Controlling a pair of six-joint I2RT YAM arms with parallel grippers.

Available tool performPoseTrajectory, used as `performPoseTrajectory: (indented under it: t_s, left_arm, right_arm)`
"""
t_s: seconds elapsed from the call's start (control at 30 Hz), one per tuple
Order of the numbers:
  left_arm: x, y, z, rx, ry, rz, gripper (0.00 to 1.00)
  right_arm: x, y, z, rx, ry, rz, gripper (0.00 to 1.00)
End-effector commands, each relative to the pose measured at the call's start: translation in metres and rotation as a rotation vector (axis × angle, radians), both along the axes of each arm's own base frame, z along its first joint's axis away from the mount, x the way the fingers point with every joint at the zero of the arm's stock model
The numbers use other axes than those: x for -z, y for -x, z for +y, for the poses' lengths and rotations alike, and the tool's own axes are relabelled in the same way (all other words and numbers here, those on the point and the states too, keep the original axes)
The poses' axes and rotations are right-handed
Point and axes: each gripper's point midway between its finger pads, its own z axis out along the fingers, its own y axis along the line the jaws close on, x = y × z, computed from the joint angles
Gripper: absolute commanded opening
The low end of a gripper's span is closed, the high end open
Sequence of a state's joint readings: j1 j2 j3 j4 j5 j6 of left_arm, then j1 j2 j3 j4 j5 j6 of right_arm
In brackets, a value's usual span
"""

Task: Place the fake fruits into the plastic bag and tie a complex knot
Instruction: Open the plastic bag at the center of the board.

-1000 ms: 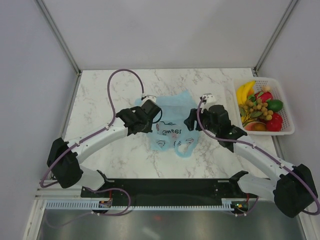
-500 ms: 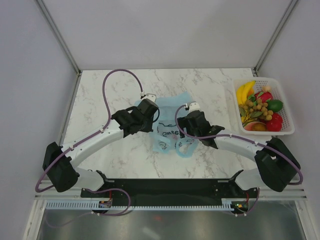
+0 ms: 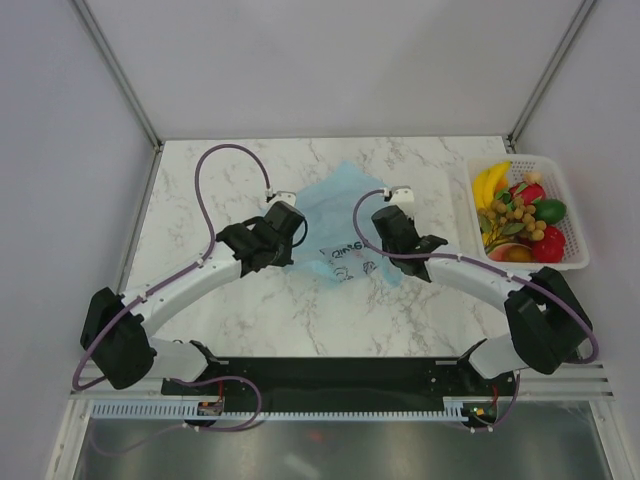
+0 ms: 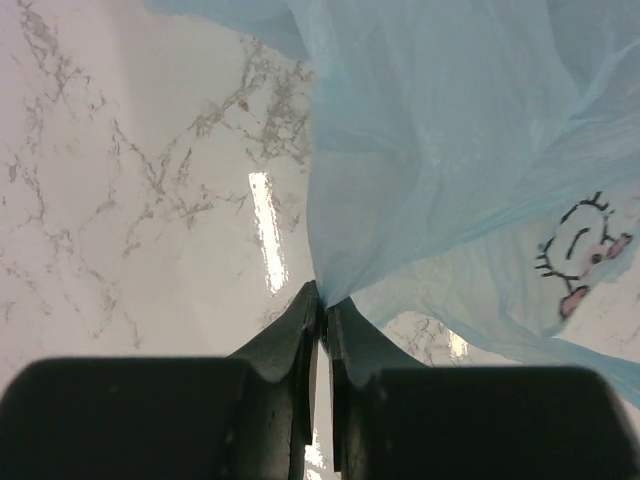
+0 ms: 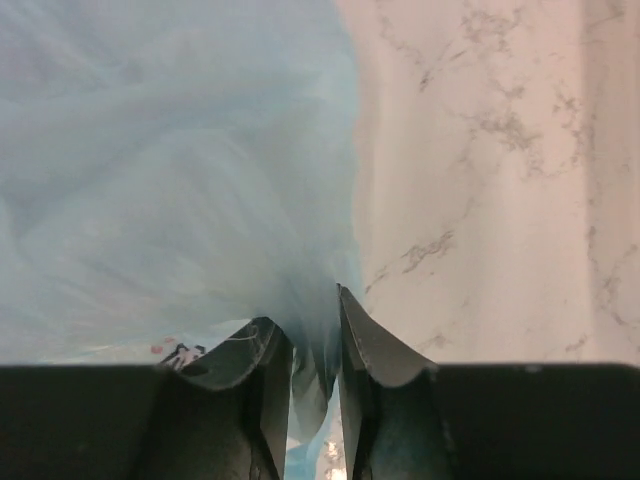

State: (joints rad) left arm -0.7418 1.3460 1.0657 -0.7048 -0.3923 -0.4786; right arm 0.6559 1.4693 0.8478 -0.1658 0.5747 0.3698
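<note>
The light-blue plastic bag (image 3: 338, 212) hangs stretched between my two grippers over the middle of the table, its doodle panel facing the camera. My left gripper (image 3: 297, 229) is shut on the bag's left edge; in the left wrist view the jaws (image 4: 322, 300) pinch the film (image 4: 450, 150) at their tips. On the bag's right edge is my right gripper (image 3: 383, 229), and blue film (image 5: 170, 180) is bunched between its narrowed jaws (image 5: 315, 322). The fake fruits (image 3: 517, 215), with yellow bananas (image 3: 489, 183) among them, lie in the basket at the far right, away from both grippers.
A white mesh basket (image 3: 576, 240) holding the fruits stands at the table's right edge. Grey walls with metal posts close in the marble table (image 3: 200, 190) on the left, back and right. Purple cables loop above both wrists.
The right gripper opened wide, moved in to the bag's right edge and narrowed on it. The bag has gone from crumpled on the table to raised and spread between both grippers.
</note>
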Motion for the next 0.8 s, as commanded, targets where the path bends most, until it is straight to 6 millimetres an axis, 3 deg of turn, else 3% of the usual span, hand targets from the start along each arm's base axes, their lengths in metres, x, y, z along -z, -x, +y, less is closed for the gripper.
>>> performPoseTrajectory:
  t_s: [0.0,0.03,0.07,0.1,0.2,0.3,0.33,0.43,0.6,0.77]
  left_arm:
    - [-0.009,-0.004,0.032,-0.093,-0.076,-0.055,0.12]
    - [-0.009,-0.005,0.032,-0.094,-0.074,-0.056,0.12]
    - [-0.009,-0.005,0.032,-0.093,-0.073,-0.055,0.12]
    - [-0.009,-0.005,0.032,-0.092,-0.076,-0.053,0.12]
    - [-0.009,-0.005,0.031,-0.089,-0.07,-0.051,0.12]
    - [-0.011,-0.003,0.026,-0.078,-0.038,-0.049,0.35]
    - [-0.016,-0.002,0.022,-0.071,-0.011,-0.057,0.51]
    - [-0.027,0.0,0.015,-0.048,0.059,-0.086,0.75]
    - [-0.039,0.005,-0.013,0.038,0.218,-0.1,0.84]
    - [-0.035,0.009,-0.025,0.077,0.261,-0.076,0.89]
  right_arm:
    - [-0.016,-0.005,-0.051,0.173,0.02,-0.038,0.29]
    - [-0.016,-0.004,-0.051,0.172,0.007,-0.035,0.23]
    - [-0.017,-0.004,-0.051,0.169,-0.007,-0.035,0.05]
    - [-0.016,-0.004,-0.047,0.148,-0.023,-0.027,0.0]
    - [-0.019,-0.001,-0.028,0.057,-0.098,-0.018,0.0]
    - [-0.03,0.002,-0.016,0.005,-0.156,-0.036,0.0]
    - [-0.035,0.005,-0.013,-0.007,-0.177,-0.043,0.0]
    - [-0.04,0.011,-0.003,-0.037,-0.197,-0.053,0.0]
    - [-0.042,0.014,0.006,-0.05,-0.21,-0.048,0.0]
    - [-0.041,0.014,0.01,-0.05,-0.218,-0.045,0.0]
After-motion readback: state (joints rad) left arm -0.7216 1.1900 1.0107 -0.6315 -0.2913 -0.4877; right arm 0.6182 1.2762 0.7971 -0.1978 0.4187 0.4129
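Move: A bunched edge of the plastic bag is already at the left fingertips. The bag's middle lies some 11 cm to the right and 8 cm ahead of them, about 7 cm lower. Another fold already sits between the right hand's half-closed fingers; from there the bag's middle is about 9 cm left, 4 cm ahead and 4 cm down. The fruit basket stands roughly 30 cm to the right of the right hand and 6 cm farther out, slightly lower. The right fingers shut on the fold of the plastic bag already between them as the hand swings about 3 cm right and rises; keeping that pinch, the hand comes back left, draws towards its base and rises to about 3 cm in all, its left side rolling up some 10 degrees. The left hand edges slightly right, then opens wide to let go of its bag edge, lifting 3 cm and backing off to the left. ##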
